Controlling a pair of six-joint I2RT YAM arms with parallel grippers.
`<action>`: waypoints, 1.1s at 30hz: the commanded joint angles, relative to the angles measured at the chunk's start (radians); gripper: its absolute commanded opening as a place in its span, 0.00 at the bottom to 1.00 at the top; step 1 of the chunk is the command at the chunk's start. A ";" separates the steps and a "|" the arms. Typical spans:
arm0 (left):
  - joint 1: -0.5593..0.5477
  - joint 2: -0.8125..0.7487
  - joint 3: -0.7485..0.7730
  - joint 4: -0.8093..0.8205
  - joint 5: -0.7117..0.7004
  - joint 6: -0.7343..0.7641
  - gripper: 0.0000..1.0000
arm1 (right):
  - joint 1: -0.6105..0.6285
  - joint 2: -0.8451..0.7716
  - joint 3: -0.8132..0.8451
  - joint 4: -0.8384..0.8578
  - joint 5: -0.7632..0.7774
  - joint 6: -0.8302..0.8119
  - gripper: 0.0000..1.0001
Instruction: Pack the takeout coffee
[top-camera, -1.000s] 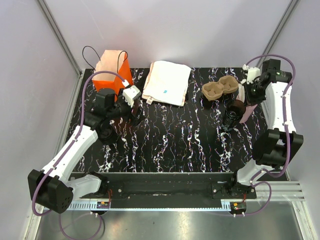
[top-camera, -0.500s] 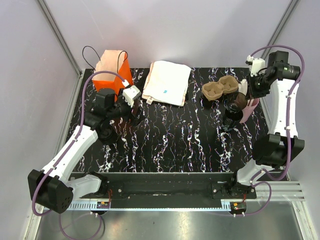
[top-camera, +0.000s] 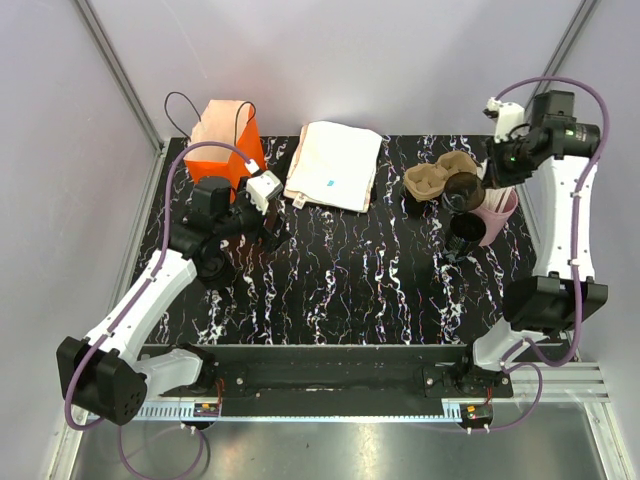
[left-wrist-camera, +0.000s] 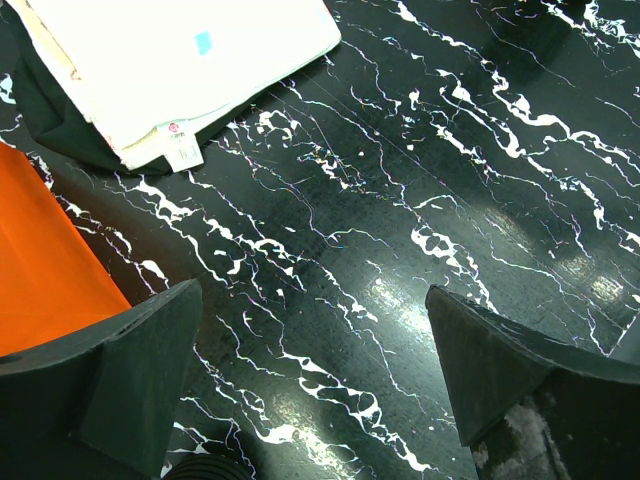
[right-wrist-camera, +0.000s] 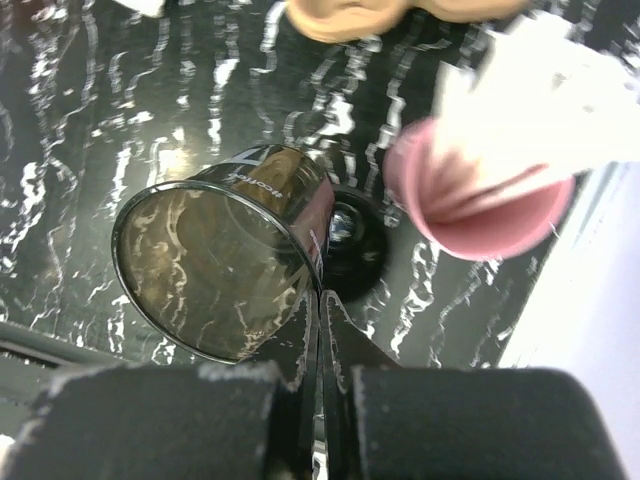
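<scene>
The takeout coffee (top-camera: 463, 190) (right-wrist-camera: 225, 265) is a small glossy black cup, lifted off the table and tilted, its open mouth toward the right wrist camera. My right gripper (top-camera: 482, 183) (right-wrist-camera: 322, 298) is shut on the cup's rim, one finger inside and one outside. The cup hangs beside the brown cardboard cup carrier (top-camera: 440, 177) (right-wrist-camera: 350, 15). My left gripper (top-camera: 272, 228) (left-wrist-camera: 310, 295) hovers open over bare table at the left, with nothing between its fingers.
An open black cup stands on the table below the lifted cup. A pink cup of white sticks (top-camera: 497, 212) (right-wrist-camera: 480, 190) stands at the right. An orange paper bag (top-camera: 225, 140) (left-wrist-camera: 40, 270) and a folded white cloth (top-camera: 335, 165) (left-wrist-camera: 170, 60) sit at the back.
My right gripper has raised the black cup and carried it a little left and back, toward the cardboard carrier. The left arm has stayed still.
</scene>
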 joint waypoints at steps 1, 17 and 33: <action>-0.003 0.002 -0.003 0.054 0.013 -0.003 0.99 | 0.130 -0.049 0.004 -0.054 0.004 0.051 0.00; 0.000 -0.007 -0.008 0.065 -0.007 -0.002 0.99 | 0.431 0.151 0.024 0.116 -0.032 0.166 0.00; 0.004 -0.001 -0.013 0.068 -0.010 0.002 0.99 | 0.527 0.483 0.254 0.130 -0.040 0.257 0.00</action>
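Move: Out in the middle of the table, just short of the white cloth, lies the empty spot for the dark cup already in the right fingers: about 8 cm ahead, 30 cm left and 26 cm below that hand. The cloth is 21 ahead and 32 left, the cup carrier 18 ahead and 5 left, the remaining cups 5 back and 1 left, all 20-odd below. From the left hand the spot is 13 ahead, 17 right, 19 down. Sweeping the dark cup left by its pinched rim, the right hand first travels nearly level for some 12 cm, away from the remaining cups. It then slants down, left and forward towards the bare table before the cloth, ending about 22 cm left and 11 cm lower. The wrist swings roughly 20 degrees counter-clockwise and the fingers, still shut, point more steeply down. ##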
